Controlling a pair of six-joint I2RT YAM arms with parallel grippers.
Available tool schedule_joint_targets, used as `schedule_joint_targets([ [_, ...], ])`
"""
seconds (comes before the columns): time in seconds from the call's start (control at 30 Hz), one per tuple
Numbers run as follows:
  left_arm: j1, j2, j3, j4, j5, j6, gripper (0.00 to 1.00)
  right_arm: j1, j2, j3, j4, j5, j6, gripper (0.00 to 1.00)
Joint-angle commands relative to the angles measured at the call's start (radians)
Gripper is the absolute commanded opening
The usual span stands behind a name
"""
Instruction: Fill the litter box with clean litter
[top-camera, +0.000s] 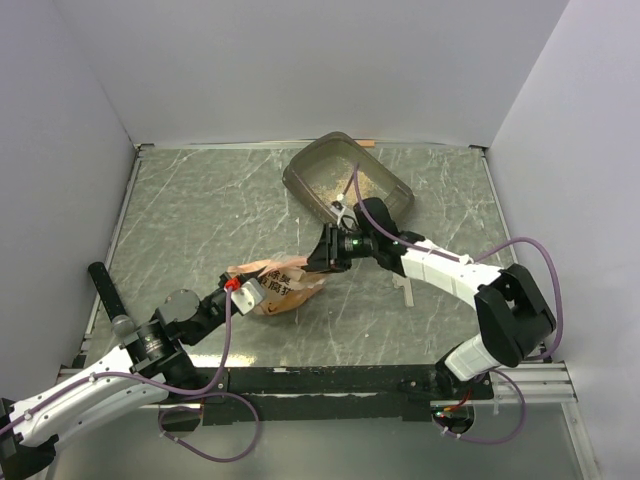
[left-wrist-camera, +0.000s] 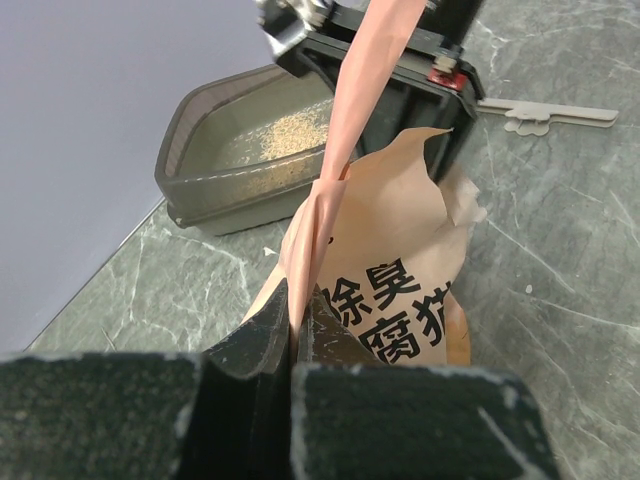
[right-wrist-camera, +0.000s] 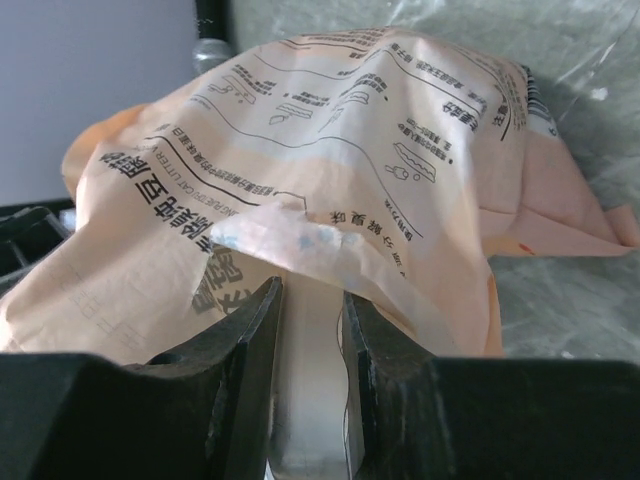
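The grey-brown litter box (top-camera: 330, 141) stands at the back of the table, with a thin layer of tan litter (top-camera: 341, 181) in it. It also shows in the left wrist view (left-wrist-camera: 215, 190) with the litter (left-wrist-camera: 290, 135). The orange-pink printed bag (top-camera: 283, 285) lies in front of it, slumped on the table. My left gripper (top-camera: 246, 292) is shut on the bag's edge (left-wrist-camera: 318, 215). My right gripper (top-camera: 323, 257) is at the bag's other end, and its jaws (right-wrist-camera: 312, 290) hold a pale handle that sticks out of the bag (right-wrist-camera: 330, 130). The bag's edge runs taut between the two grippers.
A flat white plastic piece (top-camera: 405, 290) lies on the marbled table right of the bag, also seen in the left wrist view (left-wrist-camera: 545, 115). White walls enclose the table on three sides. The litter box sits close to the back wall.
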Motion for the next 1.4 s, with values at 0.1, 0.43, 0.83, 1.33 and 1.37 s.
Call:
schedule_joint_targets([
  [0.1, -0.013, -0.022, 0.046, 0.099, 0.028, -0.008, 0.01, -0.029, -0.036, -0.217, 0.320, -0.130, 0.216, 0.00],
  [0.43, -0.014, -0.016, 0.043, 0.096, -0.001, -0.003, 0.01, -0.106, -0.069, -0.402, 0.752, -0.253, 0.454, 0.00],
  [0.83, -0.013, -0.001, 0.039, 0.093, -0.030, 0.007, 0.01, -0.221, -0.128, -0.530, 0.990, -0.344, 0.600, 0.00],
  [1.33, -0.013, 0.044, 0.039, 0.110, -0.003, -0.003, 0.01, -0.388, -0.307, -0.597, 0.892, -0.437, 0.580, 0.00],
  [1.37, -0.014, 0.047, 0.041, 0.110, -0.002, -0.005, 0.01, -0.396, -0.324, -0.605, 0.886, -0.446, 0.579, 0.00],
])
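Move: The litter bag, with the held scoop's bowl already inside it, has its middle about 7 cm to the right hand's left, 3 cm back and 8 cm lower. The litter box stands some 30 cm ahead of that hand and 8 cm to its right; a white strip lies about 22 cm to its right and 2 cm ahead, both on the table. From the left hand, the bag's middle is roughly 6 cm right, 1 cm ahead and 14 cm down. The clear scoop in the bag is tipped up and drawn back out towards the right: the right hand, keeping its grip on the handle, first dips about 1 cm and eases back, then pulls some 10 cm right and rises, its fingers swinging up roughly 25 degrees from slanting down to nearly level. The left hand holds almost still and keeps the bag's rim pinched. ##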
